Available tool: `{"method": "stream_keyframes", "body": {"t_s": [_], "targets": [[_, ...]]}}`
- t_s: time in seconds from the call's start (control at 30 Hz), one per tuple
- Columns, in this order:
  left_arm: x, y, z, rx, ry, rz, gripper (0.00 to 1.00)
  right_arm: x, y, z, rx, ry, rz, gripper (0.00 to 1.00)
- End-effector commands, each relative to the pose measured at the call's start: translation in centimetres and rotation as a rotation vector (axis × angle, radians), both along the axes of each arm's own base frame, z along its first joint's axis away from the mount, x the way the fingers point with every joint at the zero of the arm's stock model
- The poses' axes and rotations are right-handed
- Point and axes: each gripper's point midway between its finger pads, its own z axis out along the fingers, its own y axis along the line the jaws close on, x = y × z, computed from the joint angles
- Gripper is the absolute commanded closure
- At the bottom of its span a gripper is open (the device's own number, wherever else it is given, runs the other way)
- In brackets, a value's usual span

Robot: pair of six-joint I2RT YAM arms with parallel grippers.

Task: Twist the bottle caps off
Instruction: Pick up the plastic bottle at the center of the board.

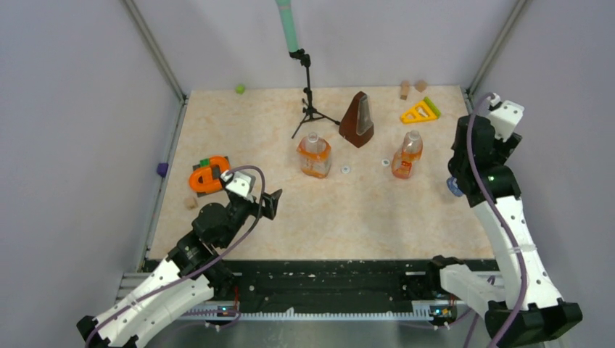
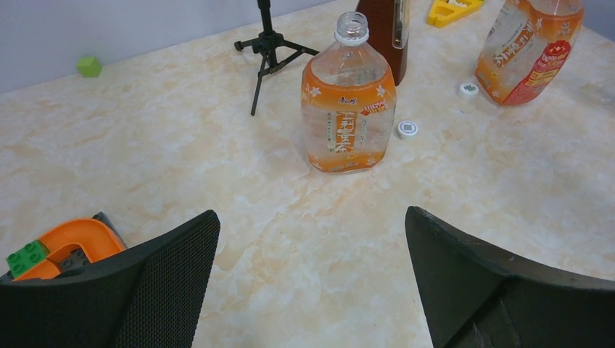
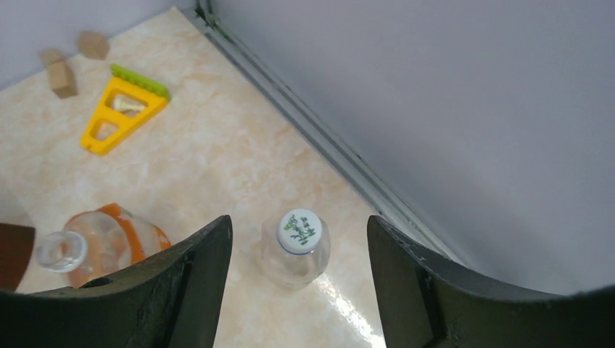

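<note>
Two orange-labelled bottles stand mid-table without caps: a squat bottle (image 1: 314, 155) (image 2: 348, 101) and a slim bottle (image 1: 407, 155) (image 2: 526, 43). Two loose white bottle caps (image 1: 345, 170) (image 1: 386, 162) lie between them, also visible in the left wrist view as caps (image 2: 407, 128) (image 2: 468, 89). A clear bottle (image 3: 294, 261) with its white cap (image 3: 301, 230) on stands by the right wall. My right gripper (image 3: 299, 226) hovers above it, open, its fingers to either side of the cap and apart from it. My left gripper (image 1: 272, 203) (image 2: 312, 225) is wide open over bare table, near left.
A brown metronome (image 1: 357, 117) and a small black tripod (image 1: 310, 109) stand behind the bottles. A yellow triangle toy (image 1: 420, 111) and wooden blocks (image 3: 62, 76) lie at the back right. An orange toy (image 1: 207, 176) sits at the left. The metal rail (image 3: 319, 138) and wall run close beside the clear bottle.
</note>
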Motion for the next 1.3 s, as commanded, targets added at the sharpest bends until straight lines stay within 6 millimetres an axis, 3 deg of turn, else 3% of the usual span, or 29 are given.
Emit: {"method": "stream_keyframes", "body": {"t_s": [0.0, 0.4, 0.9, 1.27], "targets": [[0.0, -0.1, 1.8, -0.034, -0.041, -0.009, 0.01, 1.0, -0.6, -3.6, 0.098, 0.076, 0.046, 0.33], [0.0, 0.1, 1.8, -0.039, -0.043, 0.004, 0.01, 2.0, -2.5, -8.0, 0.16, 0.153, 0.013, 0.35], [0.0, 0.2, 1.5, -0.039, -0.041, 0.005, 0.01, 3.3, -3.0, -8.5, 0.132, 0.143, 0.007, 0.43], [-0.2, 0.2, 1.5, -0.045, -0.045, -0.001, 0.01, 3.0, -3.6, -8.6, 0.131, 0.139, -0.024, 0.59]]}}
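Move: The water bottle with the blue label stands upright about 3 cm ahead of the right hand and 3 cm to its right, its middle some 20 cm below and its cap only about 10 cm below. From that bottle, the nearer orange-label bottle is roughly 17 cm left and 5 cm farther out, a loose white cap about 22 cm left and 9 cm farther out, and the yellow toy some 30 cm farther out. From the left hand, the water bottle lies about 60 cm right, 8 cm ahead and 12 cm below. Closing in on the capped top of the water bottle without a clear grip yet, the right hand drops about 9 cm, mostly early on, and works some 3 cm forward and 3 cm right, fingers tipping roughly 10 degrees further downward. Once low, it slows and narrows its part-open fingers from about two thirds to under half, one on either side of the cap. ##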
